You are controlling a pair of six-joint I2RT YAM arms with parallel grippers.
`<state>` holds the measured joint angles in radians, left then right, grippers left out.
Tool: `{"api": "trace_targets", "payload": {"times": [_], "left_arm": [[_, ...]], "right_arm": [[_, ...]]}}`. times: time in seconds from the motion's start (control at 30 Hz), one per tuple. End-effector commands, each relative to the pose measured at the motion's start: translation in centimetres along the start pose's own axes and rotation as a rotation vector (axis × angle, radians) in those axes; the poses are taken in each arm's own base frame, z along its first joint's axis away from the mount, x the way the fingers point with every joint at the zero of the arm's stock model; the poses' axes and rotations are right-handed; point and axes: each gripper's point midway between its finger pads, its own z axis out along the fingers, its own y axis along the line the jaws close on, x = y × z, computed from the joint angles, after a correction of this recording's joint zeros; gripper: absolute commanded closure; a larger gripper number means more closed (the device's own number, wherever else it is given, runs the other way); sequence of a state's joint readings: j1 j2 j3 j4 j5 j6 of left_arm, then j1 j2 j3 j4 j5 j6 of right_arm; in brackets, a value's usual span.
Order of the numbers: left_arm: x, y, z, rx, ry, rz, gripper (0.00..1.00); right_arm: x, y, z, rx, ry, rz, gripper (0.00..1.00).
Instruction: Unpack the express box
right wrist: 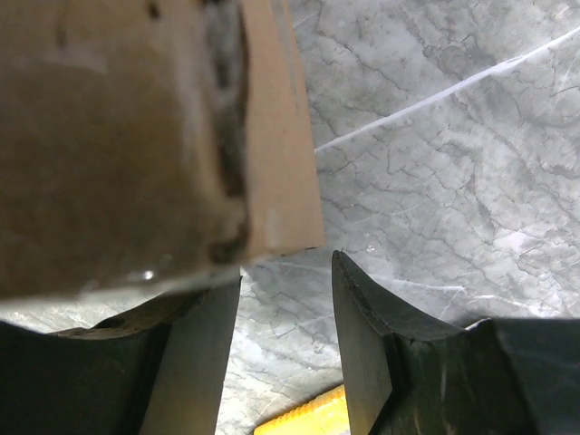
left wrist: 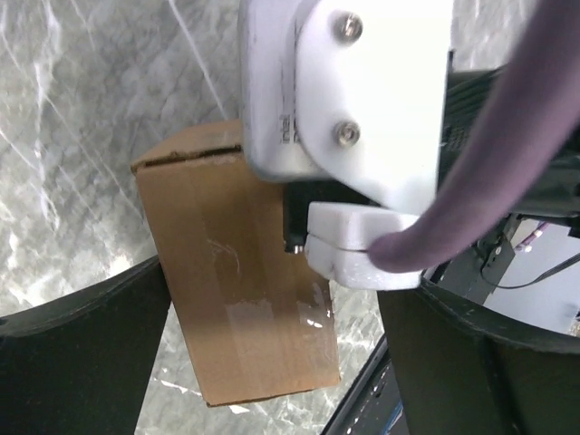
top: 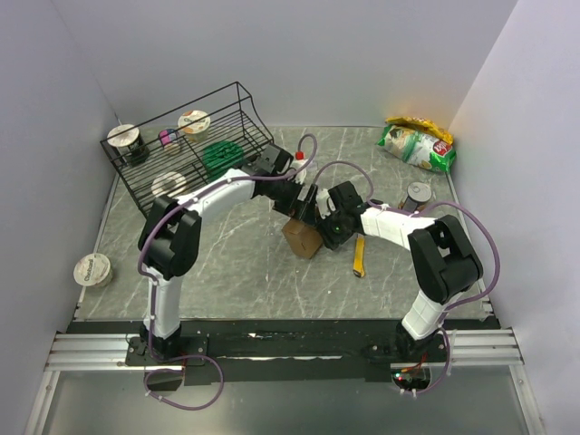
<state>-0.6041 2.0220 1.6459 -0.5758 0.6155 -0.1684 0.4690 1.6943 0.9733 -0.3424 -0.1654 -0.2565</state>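
Note:
The express box (top: pixel 304 238), a small brown cardboard carton, sits on the marble table between both arms. My left gripper (top: pixel 302 207) hangs over it from the far side. In the left wrist view the box (left wrist: pixel 227 272) lies between the wide-apart black fingers (left wrist: pixel 82 353), and I cannot tell whether they touch it. This gripper (left wrist: pixel 272 290) is open. My right gripper (top: pixel 328 225) is at the box's right side. In its wrist view the box (right wrist: pixel 127 136) fills the upper left, its corner just above the left fingertip. The right gripper (right wrist: pixel 285 267) is open with only table between the fingers.
A yellow utility knife (top: pixel 360 256) lies just right of the box. A black wire rack (top: pixel 190 145) holding cups stands at the back left. A green snack bag (top: pixel 417 143) lies at the back right, with a small round can (top: pixel 419 192) nearer. A cup (top: pixel 91 269) sits at the left edge.

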Motion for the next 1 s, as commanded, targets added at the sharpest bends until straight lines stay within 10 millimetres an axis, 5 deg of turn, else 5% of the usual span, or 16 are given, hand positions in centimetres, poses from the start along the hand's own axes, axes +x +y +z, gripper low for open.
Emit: {"api": "trace_targets", "payload": {"times": [0.0,0.33,0.7,0.97], "left_arm": [[-0.4,-0.5,-1.0,-0.020,-0.003,0.028,0.09],[0.1,-1.6,-1.6,0.132,0.007,0.012,0.33],[1.0,0.3,-2.7,0.275,0.006,-0.091,0.37],[0.8,-1.9,-4.1,0.574,0.009,-0.216,0.43]], "right_arm": [[-1.9,-0.3,-1.1,0.022,-0.074,-0.015,0.48],[-1.3,-0.1,-0.8,0.019,-0.061,-0.016,0.50],[-1.0,-0.2,-0.4,0.018,-0.041,-0.019,0.50],[-0.8,-0.4,0.0,0.025,-0.028,-0.022,0.51]]}}
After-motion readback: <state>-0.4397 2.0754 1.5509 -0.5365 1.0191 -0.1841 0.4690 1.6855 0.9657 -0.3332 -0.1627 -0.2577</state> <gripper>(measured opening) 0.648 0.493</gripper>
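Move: The brown box is between the left gripper's open fingers, its middle roughly 6 cm below the hand point, 2 cm back and 1 cm to the right. The yellow knife lies on the table about 14 cm to the left hand's right, 9 cm back and 11 cm down; the can stands some 27 cm right, 6 cm farther out and 8 cm lower. From the right hand the box is about 7 cm left, 1 cm back and 3 cm higher. Close the left gripper from wide open to about two thirds, pinching the box between its forward and back sides. Keep that grip and draw the box left, away from the right gripper, by about 3.5 cm, swinging the fingers up some 20 degrees so they point more level to the right and slightly back. Hold the right gripper still and low beside the box, half open. ##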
